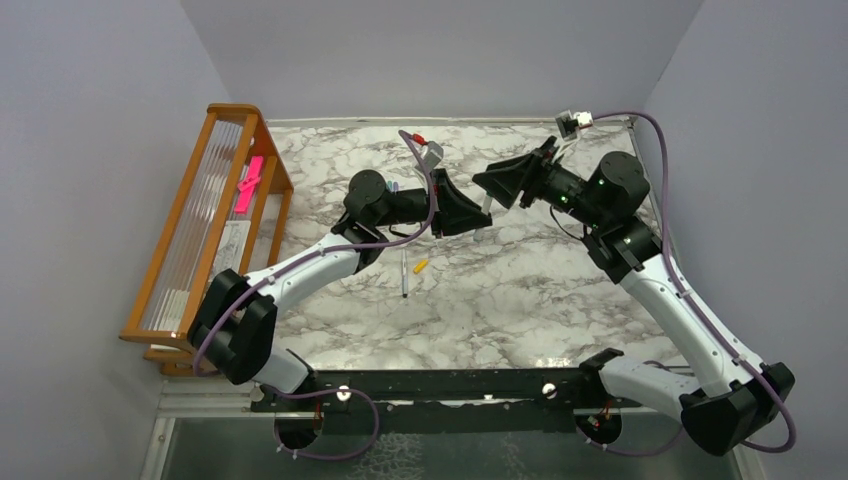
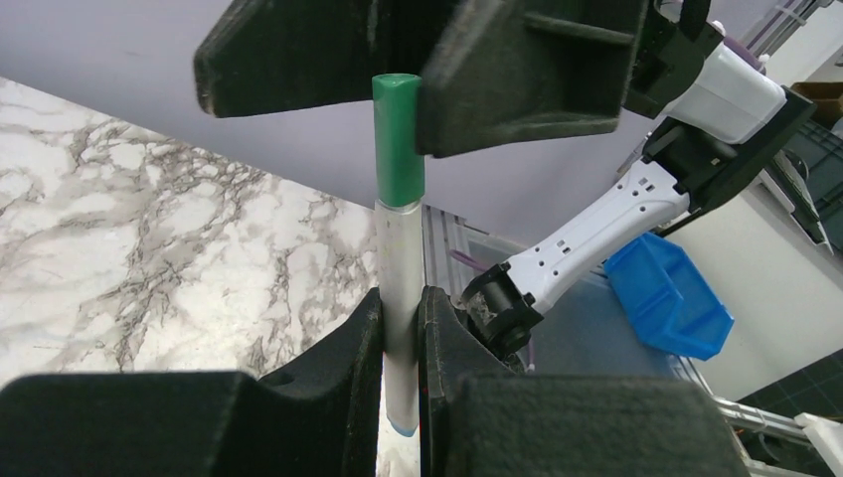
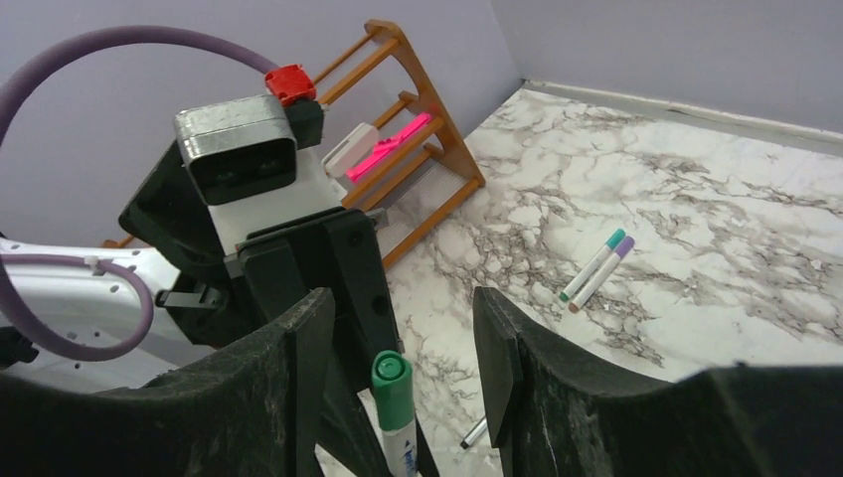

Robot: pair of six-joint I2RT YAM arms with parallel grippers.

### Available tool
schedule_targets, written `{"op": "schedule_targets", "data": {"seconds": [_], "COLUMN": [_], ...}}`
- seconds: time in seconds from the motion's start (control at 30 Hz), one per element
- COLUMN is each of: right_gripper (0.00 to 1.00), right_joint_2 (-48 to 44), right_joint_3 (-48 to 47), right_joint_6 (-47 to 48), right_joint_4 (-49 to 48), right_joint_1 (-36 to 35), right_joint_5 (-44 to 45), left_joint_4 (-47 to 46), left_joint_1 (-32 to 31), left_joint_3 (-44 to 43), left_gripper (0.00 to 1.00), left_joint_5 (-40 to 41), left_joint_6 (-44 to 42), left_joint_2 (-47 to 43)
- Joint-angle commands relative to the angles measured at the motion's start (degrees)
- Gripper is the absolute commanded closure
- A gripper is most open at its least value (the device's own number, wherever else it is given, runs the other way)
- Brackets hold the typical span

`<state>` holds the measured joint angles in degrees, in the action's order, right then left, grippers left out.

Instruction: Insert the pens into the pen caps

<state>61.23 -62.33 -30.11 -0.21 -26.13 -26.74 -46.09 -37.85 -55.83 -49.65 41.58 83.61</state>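
Note:
A white-barrelled pen stands upright in my left gripper, which is shut on its lower barrel. A green pen cap sits on the pen's top end. My right gripper is open around that green cap, its fingers on either side; one finger lies close against the cap. In the top view the two grippers meet above the table's middle back, left gripper and right gripper. On the marble lie a loose pen and an orange cap.
Two capped pens, one teal and one purple, lie side by side on the marble. A wooden rack holding a pink strip stands along the left wall. A blue bin sits beyond the table.

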Motion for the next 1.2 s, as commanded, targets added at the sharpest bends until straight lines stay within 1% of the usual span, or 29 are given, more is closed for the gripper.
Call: {"op": "schedule_targets", "data": {"seconds": [0.0, 0.17, 0.4, 0.5, 0.63, 0.9, 0.97, 1.03, 1.07, 1.17], "right_gripper": [0.47, 0.52, 0.53, 0.56, 0.63, 0.8, 0.88, 0.97, 0.99, 0.99], "right_joint_2": [-1.7, -1.6, -1.5, -1.6, -1.6, -1.3, -1.3, -1.4, -1.7, -1.8], "right_joint_3": [0.5, 0.9, 0.7, 0.6, 0.7, 0.8, 0.8, 1.1, 1.3, 1.4], "right_joint_6": [1.4, 2.1, 2.2, 2.2, 2.2, 2.2, 2.1, 1.8, 1.8, 2.1], "right_joint_4": [-1.1, 0.9, 2.1, 2.3, 2.5, 2.9, 3.1, 3.1, 3.1, 3.5], "right_joint_1": [0.1, 0.1, 0.1, 0.1, 0.1, 0.1, 0.2, 0.1, 0.1, 0.1], "right_joint_5": [-3.3, -1.7, -0.3, 0.2, 0.5, 0.9, 1.1, 1.4, 1.4, 1.7], "left_joint_4": [-2.6, -2.6, -2.4, -2.4, -2.2, -2.2, -2.2, -2.3, -2.2, -2.2], "left_joint_1": [0.3, 0.4, 0.7, 0.8, 0.8, 0.7, 0.8, 0.8, 0.8, 1.1], "left_joint_3": [-0.3, 0.0, 0.8, 0.8, 1.1, 0.7, 0.7, 0.8, 0.8, 0.7], "left_gripper": [1.0, 1.0, 1.0, 1.0, 1.0, 1.0, 1.0, 1.0, 1.0, 1.0], "left_joint_5": [1.3, 3.7, 6.7, 6.9, 7.0, 6.2, 6.1, 6.1, 6.1, 5.8], "left_joint_6": [0.1, -0.2, -0.7, -0.7, -0.6, -0.3, -0.2, 0.0, 0.1, 0.7], "left_joint_2": [0.9, 0.5, -0.5, -0.4, -0.3, -0.6, -0.9, -1.2, -1.3, -1.5]}}
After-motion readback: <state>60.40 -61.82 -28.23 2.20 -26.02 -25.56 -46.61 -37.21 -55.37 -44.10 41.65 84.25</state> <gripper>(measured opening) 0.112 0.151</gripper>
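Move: The left hand holds a white pen upright with the green cap on top; the cap's middle is some 6 cm above this hand and about 2 cm ahead, 1 cm to its left. From the open right hand, the green cap is about 2 cm back, level sideways and 1 cm lower. On the table about 30 cm below the left hand, the yellow cap lies roughly 13 cm left and 3 cm back, the loose pen about 17 cm left and 5 cm back. The right fingers close on the green cap and pinch it from both sides, after the left hand, keeping its grip on the pen's lower part, carries pen and cap about 2 cm forward into their gap with a counter-clockwise turn of some 5 degrees, then holds still. The right hand stays nearly in place, sinking about 1 cm as it shuts. ##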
